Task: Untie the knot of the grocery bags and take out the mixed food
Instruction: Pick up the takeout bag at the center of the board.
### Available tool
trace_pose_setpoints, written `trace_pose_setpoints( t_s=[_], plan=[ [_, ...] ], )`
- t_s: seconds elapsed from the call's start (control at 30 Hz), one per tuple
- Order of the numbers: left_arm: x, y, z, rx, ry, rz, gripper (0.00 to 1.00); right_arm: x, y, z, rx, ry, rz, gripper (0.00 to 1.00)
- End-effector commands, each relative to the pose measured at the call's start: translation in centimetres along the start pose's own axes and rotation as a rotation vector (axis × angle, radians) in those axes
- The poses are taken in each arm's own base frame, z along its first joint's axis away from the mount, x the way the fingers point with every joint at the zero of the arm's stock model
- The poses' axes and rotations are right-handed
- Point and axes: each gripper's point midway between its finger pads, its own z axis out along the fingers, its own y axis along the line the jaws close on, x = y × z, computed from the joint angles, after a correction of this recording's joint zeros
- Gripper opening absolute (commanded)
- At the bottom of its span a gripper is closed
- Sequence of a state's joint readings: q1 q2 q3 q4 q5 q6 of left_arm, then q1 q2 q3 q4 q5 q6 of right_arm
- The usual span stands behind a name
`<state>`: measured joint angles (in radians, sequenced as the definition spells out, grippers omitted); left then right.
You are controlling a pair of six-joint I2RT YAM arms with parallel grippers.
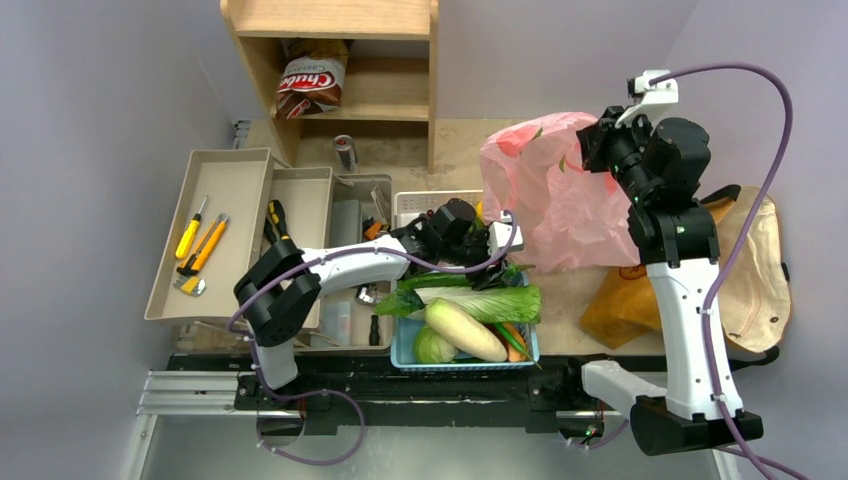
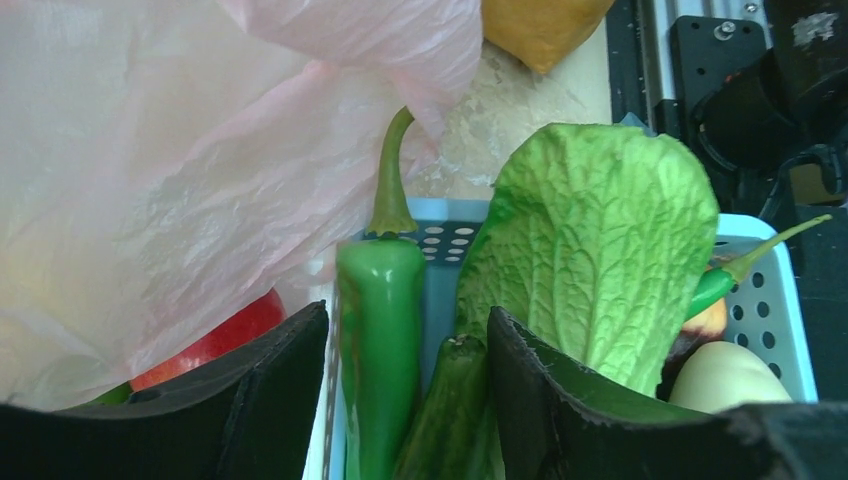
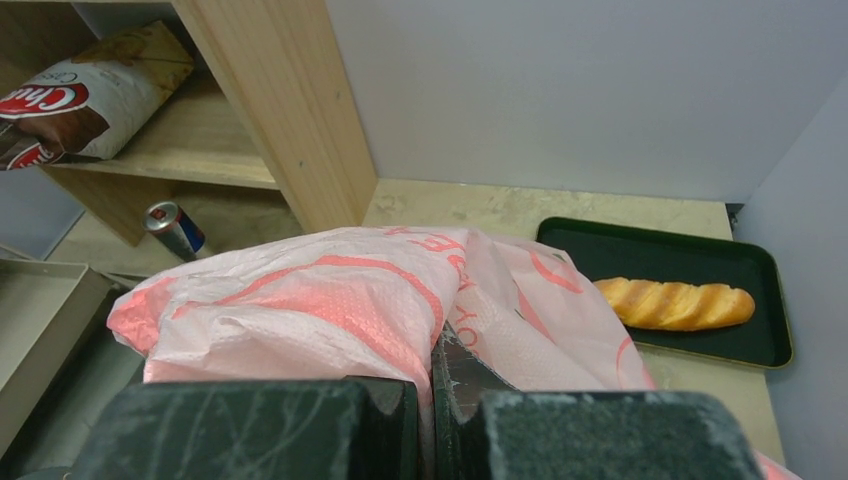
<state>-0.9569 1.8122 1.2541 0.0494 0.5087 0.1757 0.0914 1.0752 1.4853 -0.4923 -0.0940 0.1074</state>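
Observation:
The thin pink bag [image 1: 555, 205] stands bunched behind the blue basket [image 1: 400, 352]; its knot does not show. My right gripper [image 1: 594, 150] is shut on a fold of the pink bag [image 3: 300, 300] at its top right, the plastic pinched between the jaws [image 3: 427, 385]. My left gripper [image 1: 492, 248] hovers over the basket's far end, jaws apart [image 2: 406, 310] astride a green pepper [image 2: 380, 330] and a cucumber tip [image 2: 450, 400]. A red apple [image 2: 215, 340] shows below the bag's edge. Napa cabbage [image 2: 600, 250], daikon [image 1: 465, 328] and carrot [image 1: 513, 340] lie in the basket. The brown paper bag [image 1: 625, 300] lies flat.
A beige tote [image 1: 762, 270] lies right of my right arm. Grey trays with tools [image 1: 215, 230] fill the left side. A wooden shelf [image 1: 340, 60] holds a Chubs bag [image 1: 312, 80], with a can [image 1: 346, 152] beneath. A bread loaf [image 3: 675, 303] rests on a dark tray [image 3: 760, 300].

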Motion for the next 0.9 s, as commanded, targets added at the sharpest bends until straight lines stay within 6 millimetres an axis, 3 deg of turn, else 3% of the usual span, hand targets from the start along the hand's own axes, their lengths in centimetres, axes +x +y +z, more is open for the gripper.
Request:
trace_pose_setpoints(
  t_s=[0.0,0.1,0.17,0.33,0.5,0.73,0.87],
  plan=[
    [-2.5,1.3,0.0,-0.061,-0.045,0.030,0.58,-3.2,0.2,-0.9,0.005,-0.075,0.015,0.00],
    [-2.4,2.0,0.0,-0.096,-0.033,0.018,0.58,-4.2,1.0,-1.1,-0.031,-0.090,0.034,0.00],
    [-2.3,2.3,0.1,-0.108,-0.020,0.009,0.52,-4.3,1.3,-1.2,-0.043,-0.089,0.046,0.00],
    [-2.5,3.0,0.1,-0.143,-0.011,-0.016,0.27,-3.4,1.2,-1.4,-0.040,-0.060,0.041,0.00],
    [-4.7,2.4,-1.2,-0.149,-0.094,0.005,0.01,-0.9,-0.2,-1.1,0.020,0.001,-0.002,0.00],
    [-7.0,2.4,-3.2,-0.200,-0.178,0.010,0.00,2.1,-1.5,-1.3,0.066,0.062,-0.053,0.00],
    [-6.8,3.0,-3.9,-0.244,-0.162,0.022,0.00,2.6,-2.4,-1.6,0.108,0.078,-0.091,0.00]
  ],
)
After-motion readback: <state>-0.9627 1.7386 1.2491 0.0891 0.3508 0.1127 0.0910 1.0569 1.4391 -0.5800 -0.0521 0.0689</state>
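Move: The green pepper lies lengthwise left to right almost between the left hand's open fingers, about 1 cm ahead and 2 cm below. The cucumber runs beside it, its middle roughly 7 cm left, 1 cm back and 2 cm below. Some 4 cm below the left hand, the napa cabbage is 5 cm back and 3 cm left, the white radish 10 cm back and 4 cm left. From the right hand, which already grips the pink bag, the pepper is about 8 cm back, 13 cm left and 28 cm below. The left fingers shut on the green pepper, catching the cucumber's end between them too, after the hand edges about 2 cm forward; keeping that pinch, it then lifts roughly 3 cm, turning some 10 degrees counter-clockwise in all. The right hand keeps its grip on the pink bag, raises it about 2.5 cm, then lowers it some 6 cm while the fingers tip slightly down. ##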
